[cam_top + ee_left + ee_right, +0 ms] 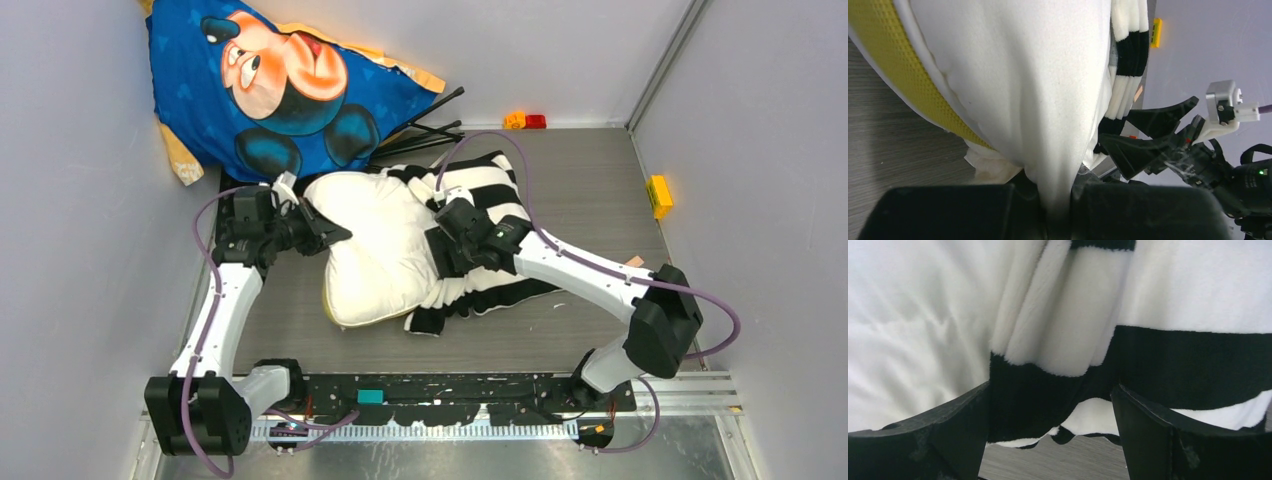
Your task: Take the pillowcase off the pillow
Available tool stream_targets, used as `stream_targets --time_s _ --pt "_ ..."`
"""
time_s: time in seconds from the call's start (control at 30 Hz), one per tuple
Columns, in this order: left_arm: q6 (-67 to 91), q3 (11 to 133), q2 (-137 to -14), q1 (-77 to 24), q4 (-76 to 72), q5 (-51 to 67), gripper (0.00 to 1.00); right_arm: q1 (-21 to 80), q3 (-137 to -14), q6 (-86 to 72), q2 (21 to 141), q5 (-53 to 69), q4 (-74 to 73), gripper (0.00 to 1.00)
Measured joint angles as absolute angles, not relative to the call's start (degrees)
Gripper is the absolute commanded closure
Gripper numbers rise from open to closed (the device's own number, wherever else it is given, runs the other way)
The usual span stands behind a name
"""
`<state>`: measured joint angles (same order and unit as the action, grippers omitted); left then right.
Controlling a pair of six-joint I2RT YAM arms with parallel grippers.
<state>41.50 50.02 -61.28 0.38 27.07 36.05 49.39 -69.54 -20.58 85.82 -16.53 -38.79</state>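
The white pillow (375, 250) lies mid-table, its left part bare and its yellow edge (893, 55) showing in the left wrist view. The black-and-cream striped pillowcase (490, 200) covers its right part and is bunched there. My left gripper (335, 232) is shut on a pinch of the pillow's white fabric (1055, 200) at its left end. My right gripper (442, 255) is open at the pillowcase's bunched edge. A black-striped fold (1048, 390) hangs between its spread fingers (948, 435) without being clamped.
A blue Mickey Mouse cushion (290, 90) leans in the back left corner, with black rods (430, 130) beside it. Small orange and red blocks (525, 121) sit at the back wall. A yellow block (659, 195) lies by the right wall. Grey walls enclose the table.
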Motion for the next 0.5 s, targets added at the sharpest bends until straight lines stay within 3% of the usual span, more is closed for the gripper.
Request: stream_targets --time_s 0.27,0.5 --pt "41.3 51.6 -61.3 0.4 29.3 36.1 1.0 47.7 -67.8 -20.7 88.3 -23.0 -38.2 0.1" --pt "35.6 57.5 -61.0 0.3 38.1 30.3 1.0 34.3 -63.2 -20.8 87.2 -24.2 -35.9 0.09"
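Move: Beneath the open right hand lies the bunched striped pillowcase, its middle about 7 cm to the right, 4 cm ahead and 7 cm below; its near hem corner hangs some 12 cm back and 4 cm left of this hand. The bare white pillow's middle is roughly 14 cm left and 2 cm ahead of the same hand, 5 cm below. From the left hand, already clamped on the pillow's edge, the pillowcase lies around 27 cm right, level fore-and-aft, 13 cm lower. Sweeping rightward about 11 cm and forward about 5 cm while sinking 3 to 4 cm, the right hand stays wide open and turns some 20 degrees clockwise, catching the bunched pillowcase on its left finger and dragging it away from the left hand. The left hand keeps its shut grip on the pillow's edge, easing only slightly left and up late on. ##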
